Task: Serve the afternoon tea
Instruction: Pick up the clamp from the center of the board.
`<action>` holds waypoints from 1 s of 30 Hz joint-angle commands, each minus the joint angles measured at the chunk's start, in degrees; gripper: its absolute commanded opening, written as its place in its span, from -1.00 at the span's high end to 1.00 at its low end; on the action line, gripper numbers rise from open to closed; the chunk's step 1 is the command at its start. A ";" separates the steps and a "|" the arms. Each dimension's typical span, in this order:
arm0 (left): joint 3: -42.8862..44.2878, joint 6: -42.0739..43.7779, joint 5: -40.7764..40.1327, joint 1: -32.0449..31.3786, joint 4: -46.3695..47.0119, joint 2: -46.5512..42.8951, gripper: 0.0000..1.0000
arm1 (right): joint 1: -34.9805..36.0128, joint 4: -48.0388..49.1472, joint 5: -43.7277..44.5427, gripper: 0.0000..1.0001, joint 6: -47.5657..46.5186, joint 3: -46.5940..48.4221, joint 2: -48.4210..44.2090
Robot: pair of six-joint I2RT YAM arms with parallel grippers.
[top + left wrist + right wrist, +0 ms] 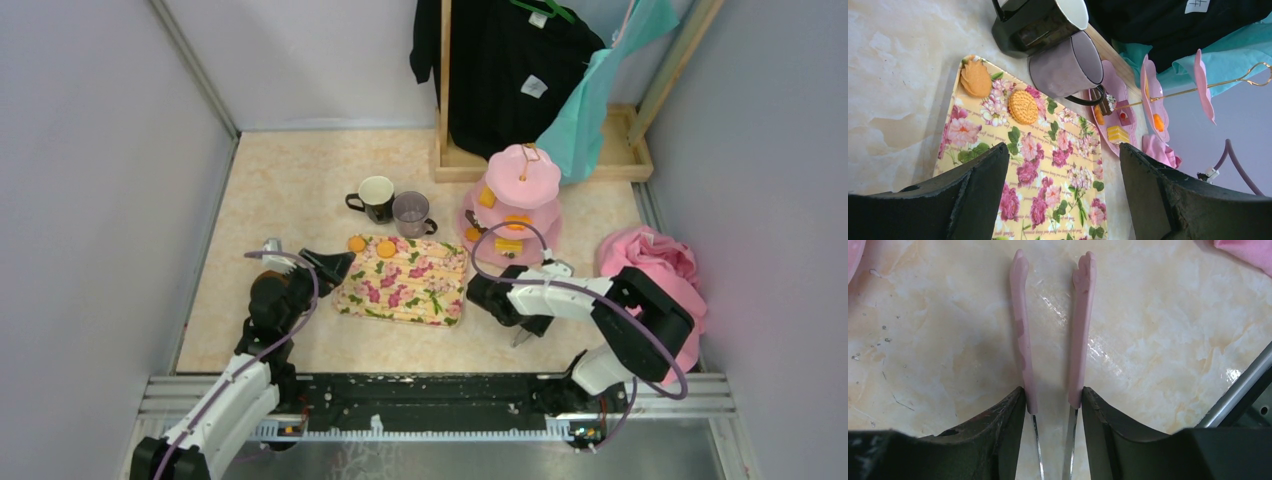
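A pink three-tier stand with yellow and orange snacks on its tiers stands at the back right. Left of it are a black mug and a smoky translucent mug. Two orange snacks lie at the far left corner of the flower-patterned tray. My left gripper is open at the tray's left edge, with nothing between its fingers. My right gripper is shut on pink-tipped metal tongs, low over the table right of the tray.
A crumpled pink cloth lies at the right, beside the right arm. A wooden clothes rack with a black shirt and a teal garment stands behind the stand. Grey walls close in both sides.
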 commanded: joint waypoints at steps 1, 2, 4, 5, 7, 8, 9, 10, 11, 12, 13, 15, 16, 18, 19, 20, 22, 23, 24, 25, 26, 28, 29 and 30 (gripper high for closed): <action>-1.13 -0.05 0.75 -0.11 1.02 -0.79 -0.73 | 0.19 1.43 -5.98 0.12 -2.13 -0.68 2.03; -1.17 -0.06 0.72 -0.11 1.02 -0.83 -0.73 | 0.43 1.48 -6.15 0.15 -2.34 -0.48 2.10; -1.18 -0.04 0.69 -0.09 0.93 -0.86 -0.73 | 1.23 1.75 -6.64 0.25 -3.01 -0.21 2.08; -1.10 -0.05 0.74 -0.11 0.93 -0.92 -0.73 | 1.81 1.71 -6.62 0.27 -3.11 0.08 2.07; -1.01 0.01 0.74 -0.11 0.89 -1.01 -0.73 | 3.65 0.40 -5.57 0.30 -2.36 0.88 2.17; -0.94 0.03 0.75 -0.10 0.80 -1.06 -0.73 | 4.64 -0.70 -4.68 0.30 -1.73 1.51 2.25; -0.81 0.03 0.67 -0.09 0.65 -1.10 -0.73 | 5.95 -1.85 -3.71 0.30 -1.31 2.24 2.30; -0.70 0.07 0.64 -0.11 0.54 -1.10 -0.73 | 7.21 -2.86 -2.93 0.28 -1.13 3.09 2.38; -0.58 0.12 0.51 -0.11 0.38 -1.19 -0.73 | 8.45 -3.40 -2.24 0.26 -1.35 3.99 2.43; -0.49 0.12 0.56 -0.11 0.37 -1.19 -0.73 | 9.63 -3.43 -1.78 0.26 -2.13 4.54 2.47; -0.35 0.12 0.56 -0.11 0.27 -1.19 -0.73 | 10.61 -3.13 -1.44 0.26 -3.02 4.85 2.48; -0.15 0.12 0.61 -0.07 -0.01 -1.24 -0.73 | 12.94 -1.92 -0.94 0.36 -5.04 5.08 2.56; -0.08 0.12 0.53 -0.09 -0.15 -1.27 -0.73 | 13.78 -0.96 -0.76 0.50 -6.20 5.09 2.63; -0.02 0.12 0.52 -0.11 -0.34 -1.49 -0.73 | 15.61 0.59 -0.49 1.00 -8.91 4.93 2.65; 0.05 0.06 0.51 -0.11 -0.49 -1.60 -0.73 | 16.29 1.09 -0.51 1.00 -9.94 4.88 2.65; 0.13 0.11 0.56 -0.11 -0.56 -1.64 -0.73 | 17.09 1.40 -0.51 1.00 -10.57 4.79 2.65; 0.35 0.16 0.56 -0.10 -0.64 -1.65 -0.73 | 18.54 1.54 -0.23 1.00 -11.69 4.87 2.78; 0.42 0.16 0.52 -0.11 -0.70 -1.58 -0.73 | 19.27 1.56 -0.10 1.00 -12.34 5.02 2.87; 0.58 0.28 0.56 -0.11 -0.74 -1.48 -0.73 | 20.09 1.20 0.11 1.00 -12.70 5.27 2.93; 0.68 0.29 0.57 -0.11 -0.74 -1.34 -0.73 | 21.13 0.62 0.43 1.00 -12.83 5.65 3.12; 0.77 0.31 0.53 -0.11 -0.74 -1.29 -0.73 | 22.12 -0.30 0.89 1.00 -12.73 6.24 3.36; 0.99 0.32 0.57 -0.11 -0.74 -1.20 -0.73 | 24.57 -3.48 2.10 1.00 -11.49 7.82 4.08; 1.05 0.30 0.53 -0.11 -0.74 -1.16 -0.73 | 25.69 -5.22 2.78 1.00 -10.65 8.88 4.59; 1.17 0.34 0.58 -0.11 -0.74 -1.11 -0.73 | 27.29 -7.25 3.42 1.00 -10.03 10.57 5.26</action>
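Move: The clamp already lies between the right hand's fingers, one pad against each of its spread arms, with its pink tips pointing forward and to the right. The tray's middle is about 29 cm to the left, 8 cm ahead and 1 cm below. The round cookie is some 33 cm left and 14 cm ahead, and the cake stand about 7 cm left and 18 cm ahead. From the left hand the clamp lies about 40 cm right, 11 cm back and 12 cm lower. Still pinching the clamp from both sides, the right fingers squeeze its two arms together until almost shut. After a short near-standstill the hand carries the clamp some 7 cm left and about half as far back, low over the table and towards the tray, while the wrist turns about 30 degrees counter-clockwise; most of the closing comes partway through this sweep. ##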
